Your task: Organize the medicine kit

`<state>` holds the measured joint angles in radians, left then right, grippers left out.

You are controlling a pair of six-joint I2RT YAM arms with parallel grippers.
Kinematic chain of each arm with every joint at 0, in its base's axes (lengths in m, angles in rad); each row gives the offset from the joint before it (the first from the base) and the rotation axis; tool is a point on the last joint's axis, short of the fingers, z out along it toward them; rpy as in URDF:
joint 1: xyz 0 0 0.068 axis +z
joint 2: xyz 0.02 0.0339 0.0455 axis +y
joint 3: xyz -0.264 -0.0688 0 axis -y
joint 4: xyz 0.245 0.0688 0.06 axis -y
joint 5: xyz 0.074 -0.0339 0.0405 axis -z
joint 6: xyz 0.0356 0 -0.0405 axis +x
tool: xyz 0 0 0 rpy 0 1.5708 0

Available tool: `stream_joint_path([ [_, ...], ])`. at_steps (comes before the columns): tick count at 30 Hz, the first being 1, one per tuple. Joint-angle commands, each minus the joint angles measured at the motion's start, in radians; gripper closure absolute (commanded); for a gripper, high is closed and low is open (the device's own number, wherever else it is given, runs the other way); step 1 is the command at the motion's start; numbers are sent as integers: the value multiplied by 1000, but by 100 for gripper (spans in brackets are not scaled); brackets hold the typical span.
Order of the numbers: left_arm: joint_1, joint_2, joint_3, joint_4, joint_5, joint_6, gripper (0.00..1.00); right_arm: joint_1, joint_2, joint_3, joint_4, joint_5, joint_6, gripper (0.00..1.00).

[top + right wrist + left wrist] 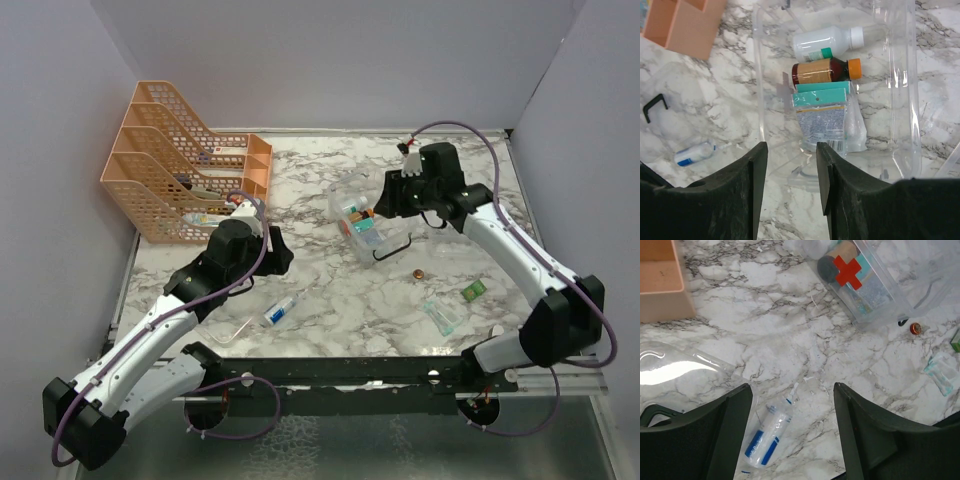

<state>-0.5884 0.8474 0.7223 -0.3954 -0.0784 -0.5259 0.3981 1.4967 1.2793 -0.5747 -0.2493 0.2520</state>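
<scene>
The medicine kit [362,228] is a clear box lying open mid-table, with a black handle [396,248] at its near side. Inside it lie a white bottle [825,42], a brown bottle with an orange cap [822,71], a teal box [821,90] and a printed packet [824,122]. My right gripper [790,147] is open and hovers over the kit [760,75], its near clear wall between the fingertips. My left gripper [791,390] is open above the marble. A small clear vial with blue print [767,432] lies on the table near its left finger, untouched.
An orange mesh file rack [185,175] stands at the back left. A clear blister shell [670,365] lies left of the left gripper. Near the table's right front are a small red-copper disc [419,274], a green packet [474,291] and a clear sachet [443,314].
</scene>
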Motion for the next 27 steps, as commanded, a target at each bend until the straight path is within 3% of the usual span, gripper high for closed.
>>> stream_joint_path([
  [1,6,24,-12,-33,167,46,30,5,-160,-98,48,-33,89,55],
  [11,-10,73,-57,-30,293,7,30,4,-516,-308,51,102,269,54],
  [15,-39,87,-73,-46,310,-23,37,5,-618,-385,24,150,372,54],
  [18,-76,107,-77,-59,299,-69,42,5,-673,-428,38,91,392,54],
  [21,-138,141,-79,-70,250,-92,50,5,-704,-460,42,59,426,54],
  [27,-237,257,-51,-173,40,-140,56,5,-723,-512,53,17,451,55],
])
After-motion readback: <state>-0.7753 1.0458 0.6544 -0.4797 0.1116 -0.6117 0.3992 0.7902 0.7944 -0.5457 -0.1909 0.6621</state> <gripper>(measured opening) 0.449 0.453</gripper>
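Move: The white-and-blue bottle lies about 5 cm back and 3 cm left of my left hand, roughly 16 cm below; at the same depth are the clear lid, 13 cm left and 2 cm back, and the medicine box, some 16 cm ahead and 18 cm right. From my right hand the teal packet is about 16 cm back and 15 cm right, the amber cap 5 cm back and 10 cm right, the green box 10 cm back and 22 cm right, the medicine box's middle 7 cm ahead, all well below. With my left hand I sink about 9 cm while drawing back and somewhat right, down towards the bottle, tipping the fingers some 20 degrees steeper, turning clockwise and partly closing them. My empty right hand draws back from over the medicine box towards the packet, about 12 cm and a little right, arching up then easing down, the wrist rolling and turning clockwise, its gap unchanged. ##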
